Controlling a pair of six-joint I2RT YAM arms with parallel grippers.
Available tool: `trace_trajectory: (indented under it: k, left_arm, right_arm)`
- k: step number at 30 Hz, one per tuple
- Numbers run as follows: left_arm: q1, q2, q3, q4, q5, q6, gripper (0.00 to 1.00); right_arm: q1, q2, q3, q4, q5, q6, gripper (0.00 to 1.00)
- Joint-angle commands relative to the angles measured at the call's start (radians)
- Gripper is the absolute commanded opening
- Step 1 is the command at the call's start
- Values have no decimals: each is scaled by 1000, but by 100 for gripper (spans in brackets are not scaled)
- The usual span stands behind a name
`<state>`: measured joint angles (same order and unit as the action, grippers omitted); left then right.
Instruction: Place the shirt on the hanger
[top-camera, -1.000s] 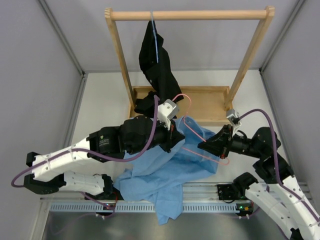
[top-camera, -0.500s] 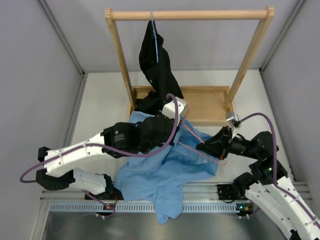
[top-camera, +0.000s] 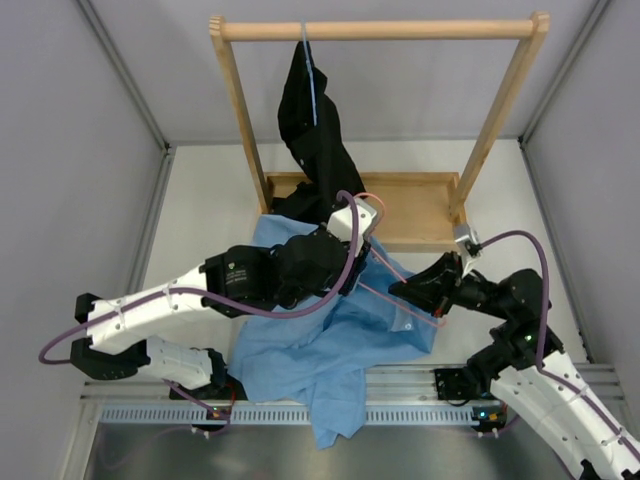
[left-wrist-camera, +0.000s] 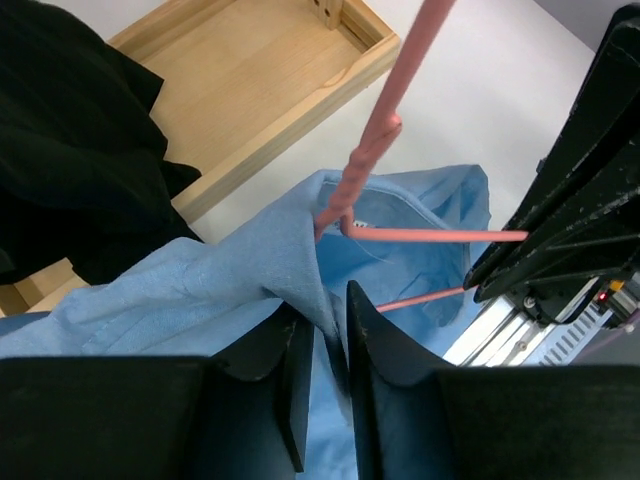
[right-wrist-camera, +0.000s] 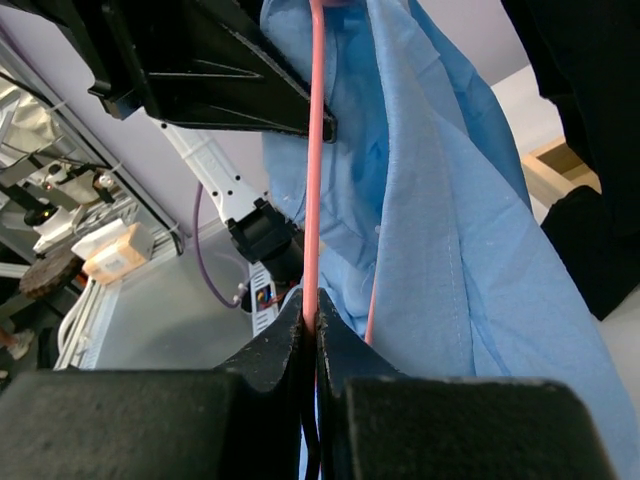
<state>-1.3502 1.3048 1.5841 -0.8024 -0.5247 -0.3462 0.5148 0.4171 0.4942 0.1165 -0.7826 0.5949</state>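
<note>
The light blue shirt lies bunched at the table's near middle, its upper part lifted. My left gripper is opening around a fold of the shirt near the collar; in the left wrist view the cloth is between its fingers. The pink wire hanger runs between the two grippers, its twisted neck just beyond the fold and one arm passing into the collar. My right gripper is shut on the hanger's wire, with shirt cloth hanging beside it.
A wooden rack with a tray base stands at the back. A black garment hangs from its rail on a pale blue hanger. Grey walls close both sides. A metal rail runs along the near edge.
My left gripper has carried the shirt fold slightly toward the rack, along the hanger's neck. My right gripper with the hanger has barely moved.
</note>
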Motion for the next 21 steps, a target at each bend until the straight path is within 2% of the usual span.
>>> trace_trajectory:
  k: [1,3,4,6,8,11,17,21]
  left_arm:
    - [-15,-21,43,20,60,51,42]
    - [-20,-22,53,19,68,110,64]
    - [-20,-25,56,19,65,131,79]
    - [-20,-39,63,23,58,205,92]
    - [-20,-55,74,23,107,251,98]
    - [-20,-125,86,63,172,361,98]
    - [-20,-165,96,92,173,496,98]
    - [-20,-228,12,170,236,702,98]
  right_arm:
    - [5,-52,-41,231,55,23,0]
    - [5,-90,-63,277,72,31,0]
    - [5,-100,-84,291,92,34,0]
    - [5,-133,-111,314,121,42,0]
    - [5,-153,-121,316,137,42,0]
    - [5,-170,-137,311,140,42,0]
    - [5,-184,-154,304,138,39,0]
    - [5,-186,-160,296,112,36,0]
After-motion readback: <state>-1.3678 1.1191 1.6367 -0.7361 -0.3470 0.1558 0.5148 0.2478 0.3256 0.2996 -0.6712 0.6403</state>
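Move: The shirt's collar fold lies right at the left fingertips, which are only just starting to part. The pink hanger's neck stands about 3 cm ahead of that hand and 2 cm to its right, nearly level. The black garment on the rack hangs some 20 cm ahead and 8 cm left of it. From the right hand, pinching the hanger's sloping arm, the collar fold lies roughly 8 cm ahead, 8 cm left and 4 cm higher. Backing off a couple of centimetres while its fingers spread wide, the left hand lets go of the shirt's collar fold, then rises some 8 cm and drifts about 3 cm left, away from the hanger's neck; its wrist swings clockwise and tips the fingers up, about 20 degrees each. The right hand keeps its pinch on the hanger's arm, easing about 1 cm right and turning roughly 10 degrees. ##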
